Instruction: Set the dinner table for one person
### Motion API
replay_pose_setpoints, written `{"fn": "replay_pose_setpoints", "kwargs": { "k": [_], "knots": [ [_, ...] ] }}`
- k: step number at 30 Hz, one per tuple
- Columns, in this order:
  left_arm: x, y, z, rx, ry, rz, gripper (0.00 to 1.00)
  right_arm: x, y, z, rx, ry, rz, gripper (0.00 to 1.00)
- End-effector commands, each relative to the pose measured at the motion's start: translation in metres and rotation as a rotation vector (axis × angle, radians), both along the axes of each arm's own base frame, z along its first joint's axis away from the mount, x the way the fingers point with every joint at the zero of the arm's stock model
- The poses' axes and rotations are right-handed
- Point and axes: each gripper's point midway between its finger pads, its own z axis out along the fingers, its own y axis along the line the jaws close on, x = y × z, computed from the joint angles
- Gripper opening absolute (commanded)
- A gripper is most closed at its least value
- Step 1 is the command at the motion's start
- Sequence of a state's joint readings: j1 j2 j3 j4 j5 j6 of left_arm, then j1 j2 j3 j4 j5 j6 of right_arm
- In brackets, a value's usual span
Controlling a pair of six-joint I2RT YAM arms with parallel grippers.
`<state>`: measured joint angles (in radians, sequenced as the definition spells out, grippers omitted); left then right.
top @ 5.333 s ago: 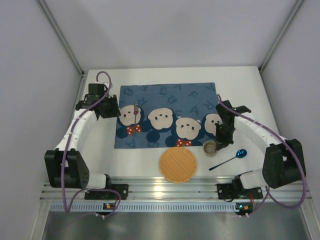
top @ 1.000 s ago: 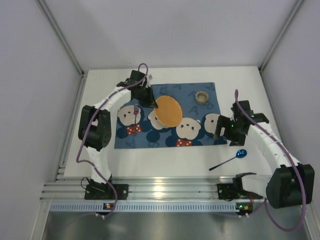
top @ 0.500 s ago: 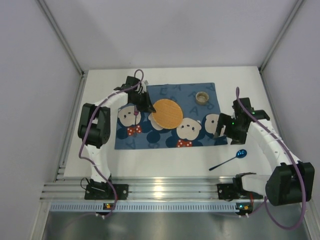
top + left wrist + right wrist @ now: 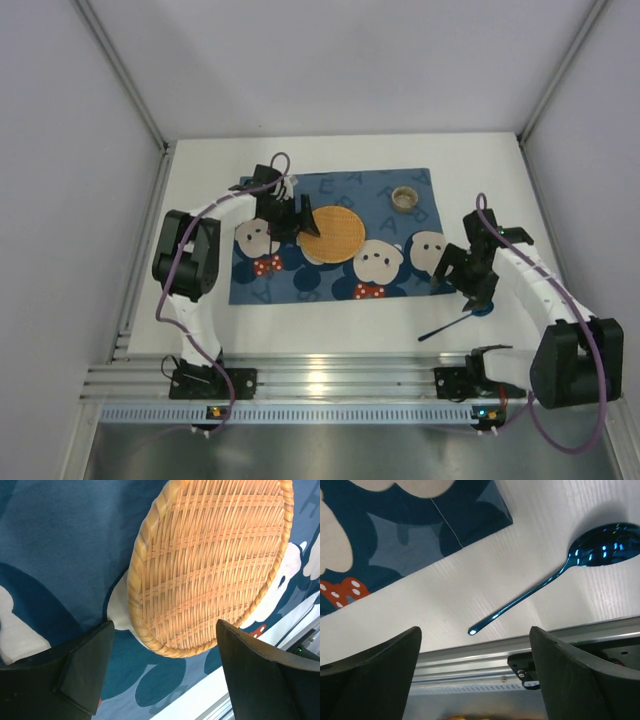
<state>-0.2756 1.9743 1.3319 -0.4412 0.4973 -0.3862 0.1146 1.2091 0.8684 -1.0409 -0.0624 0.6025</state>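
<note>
A round wicker plate (image 4: 336,233) lies on the blue bear-print mat (image 4: 300,285), which is spread on the white dinner table (image 4: 200,180). My left gripper (image 4: 292,220) is open and empty at the plate's left edge. In the left wrist view the plate (image 4: 210,565) lies just beyond the open gripper (image 4: 164,625). A small cup (image 4: 405,198) stands on the mat's far right corner. A blue spoon (image 4: 555,575) lies on the bare table (image 4: 545,520) right of the mat (image 4: 420,540). My right gripper (image 4: 468,288) hovers open over it, its opening (image 4: 475,630) above the handle's end.
The aluminium rail (image 4: 330,375) runs along the near table edge, close behind the spoon's handle (image 4: 445,328). It also shows in the right wrist view (image 4: 485,655). Grey walls close in both sides. No fork shows near the left arm.
The wicker plate went from held tilted to lying flat on the mat, with the left jaws now open. The right gripper moved toward the near edge, over the spoon.
</note>
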Motion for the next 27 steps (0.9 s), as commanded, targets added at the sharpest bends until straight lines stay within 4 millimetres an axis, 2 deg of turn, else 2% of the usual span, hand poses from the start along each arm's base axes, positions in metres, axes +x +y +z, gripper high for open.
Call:
{"fn": "replay_pose_setpoints", "kwargs": {
  "k": [1,4,7,12,13,16,20,21,25,27],
  "knots": [
    [0.005,0.01,0.009,0.06,-0.037,0.008,0.89,-0.017,0.01,-0.017,0.068,0.099,-0.088,0.85],
    [0.011,0.009,0.031,0.052,-0.075,0.017,0.9,-0.023,0.008,-0.025,0.051,0.14,-0.122,0.81],
    [0.014,0.008,0.068,0.032,-0.147,0.025,0.9,-0.03,0.002,-0.029,0.016,0.163,-0.167,0.79],
    [0.011,0.011,0.106,0.019,-0.214,0.03,0.9,-0.041,-0.006,-0.034,-0.036,0.192,-0.22,0.78],
    [0.009,0.011,0.115,0.012,-0.233,0.03,0.9,-0.044,-0.007,-0.039,-0.04,0.207,-0.223,0.75],
    [0.001,0.014,0.132,0.011,-0.257,0.039,0.9,-0.047,-0.008,-0.05,-0.048,0.215,-0.228,0.68],
    [-0.01,0.02,0.15,0.018,-0.279,0.045,0.9,-0.046,-0.01,-0.056,-0.064,0.221,-0.246,0.65],
    [-0.014,0.022,0.152,0.023,-0.278,0.047,0.9,-0.045,-0.016,-0.058,-0.095,0.212,-0.254,0.62],
    [-0.026,0.029,0.164,0.04,-0.305,0.054,0.9,-0.034,-0.018,-0.061,-0.109,0.182,-0.278,0.58],
    [-0.031,0.032,0.165,0.045,-0.3,0.056,0.9,-0.026,-0.027,-0.059,-0.151,0.151,-0.298,0.56]
  ]
}}
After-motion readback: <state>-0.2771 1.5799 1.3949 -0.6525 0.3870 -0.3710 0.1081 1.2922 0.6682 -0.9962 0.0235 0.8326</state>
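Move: The right hand, empty and open, has the spoon's middle about 5 cm back, 1 cm to its right and 8 cm below; the mat's near right corner lies roughly 2 cm ahead and 1 cm left of that hand, also 8 cm down. The left hand is at the plate's left rim: the plate's middle is some 7 cm right, 2 cm back and 2 cm lower, the fork about 7 cm left and 1 cm back. From it the spoon lies 22 cm back, 36 cm right. The right hand sinks about 6 cm and draws back some 5 cm to come down over the spoon's handle, its fingertips tipping back towards the base and the wrist turning some 15 degrees clockwise, while the wide-open fingers narrow to a little over half, one on either side of the handle but not yet gripping. Meanwhile the left hand, its fingers already open, rises some 15 cm clear of the plate, slowly at first and then quickly, its fingertips tipping forward and the hand easing slightly back and left near the end. ##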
